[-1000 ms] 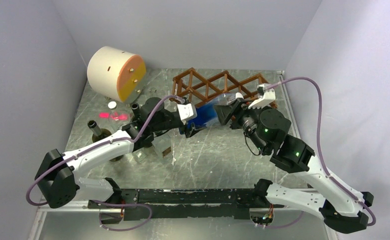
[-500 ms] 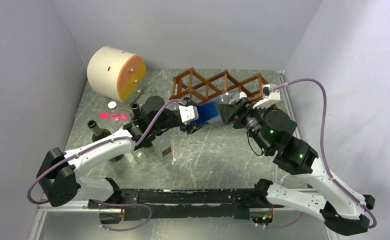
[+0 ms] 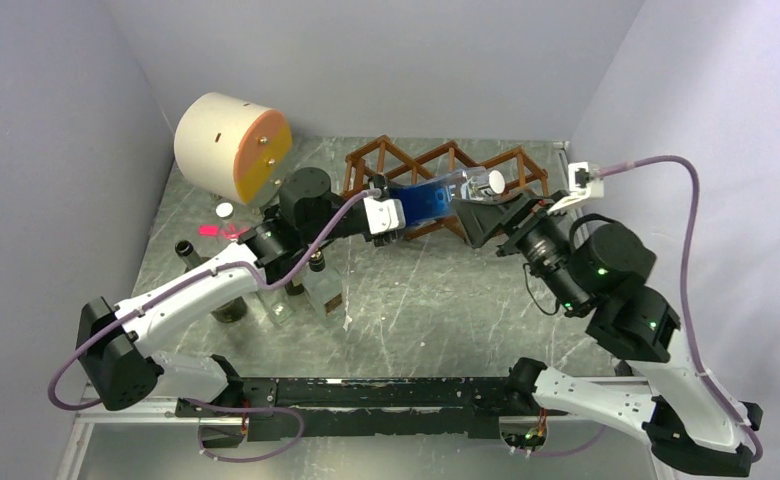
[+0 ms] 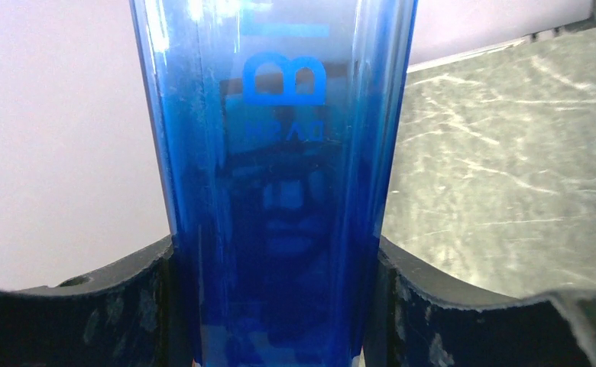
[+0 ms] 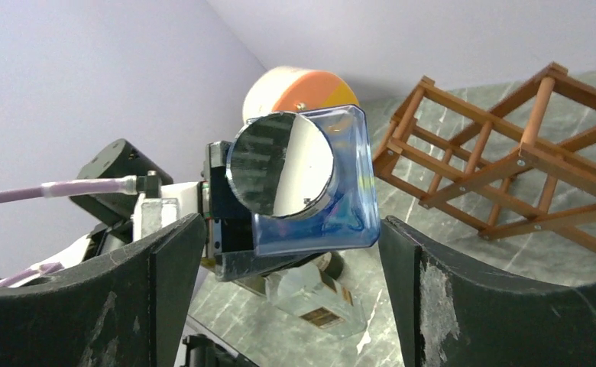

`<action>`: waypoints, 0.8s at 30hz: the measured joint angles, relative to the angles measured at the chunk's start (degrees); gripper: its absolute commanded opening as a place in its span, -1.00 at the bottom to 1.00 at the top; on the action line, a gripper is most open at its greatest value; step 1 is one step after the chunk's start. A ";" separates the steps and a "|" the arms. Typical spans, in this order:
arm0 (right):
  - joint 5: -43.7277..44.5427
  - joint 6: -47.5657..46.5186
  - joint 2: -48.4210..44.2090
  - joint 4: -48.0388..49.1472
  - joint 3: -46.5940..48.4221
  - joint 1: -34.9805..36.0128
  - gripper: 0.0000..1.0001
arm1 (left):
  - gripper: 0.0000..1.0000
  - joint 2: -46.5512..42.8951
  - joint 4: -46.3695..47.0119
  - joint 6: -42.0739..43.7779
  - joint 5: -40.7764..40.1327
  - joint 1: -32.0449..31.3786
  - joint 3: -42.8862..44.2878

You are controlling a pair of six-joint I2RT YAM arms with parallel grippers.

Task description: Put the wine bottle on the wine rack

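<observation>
The wine bottle (image 3: 428,199) is blue glass with a white cap (image 3: 493,182). It hangs roughly level in the air, over the front of the reddish-brown lattice wine rack (image 3: 514,165). My left gripper (image 3: 404,214) is shut on the bottle's lower body; in the left wrist view the blue bottle (image 4: 276,153) fills the gap between both fingers (image 4: 127,306). My right gripper (image 3: 498,213) stands open at the cap end. In the right wrist view the bottle (image 5: 341,206) faces cap first, the jaws stand wide of it, and the rack (image 5: 501,153) lies to the right.
A cream-and-orange cylinder (image 3: 231,145) lies at the back left. A dark bottle (image 3: 191,257) and clear square bottles (image 3: 323,290) stand under the left arm. Grey walls close in the back and both sides.
My right gripper has opened and let go of the bottle's neck, moving up. The left arm has carried the bottle up and back over the rack.
</observation>
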 measured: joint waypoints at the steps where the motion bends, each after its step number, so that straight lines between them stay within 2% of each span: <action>1: -0.28 -0.46 -0.31 -0.61 0.94 0.02 0.75 | -0.86 0.00 -0.76 1.07 -0.39 0.04 0.81; 7: -4.04 -3.78 -2.12 -2.82 7.45 0.02 0.75 | -0.86 -0.13 -5.64 8.57 -3.19 2.03 5.81; 15: -5.77 -6.54 0.63 -6.71 16.63 0.04 0.75 | -0.86 -2.38 -6.21 20.26 -5.05 6.34 5.11; 24: -5.01 -11.54 18.78 -18.40 35.58 0.13 0.75 | -0.86 -5.73 -4.42 34.69 -0.26 6.34 1.49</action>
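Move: The left hand still grips the blue bottle near its base, neck pointing right; the wine rack's middle is some 15 cm ahead of this hand, 11 cm to its right and 23 cm below. The clear bottle stands about 6 cm back, 16 cm left and 21 cm below. From the open, empty right hand, the blue bottle's middle lies about 7 cm ahead, 5 cm left and 6 cm lower; the rack is roughly 22 cm straight ahead, 34 cm below. Up and to the left, about 5 cm each, the left hand carries the blue bottle, also pushing forward some 5 cm before easing back a little, while its wrist rolls about 35 degrees, front side rising. The right hand, already free and staying open, climbs about 9 cm, first drawing back and right from the bottle, then swinging forward and left again without gripping. ##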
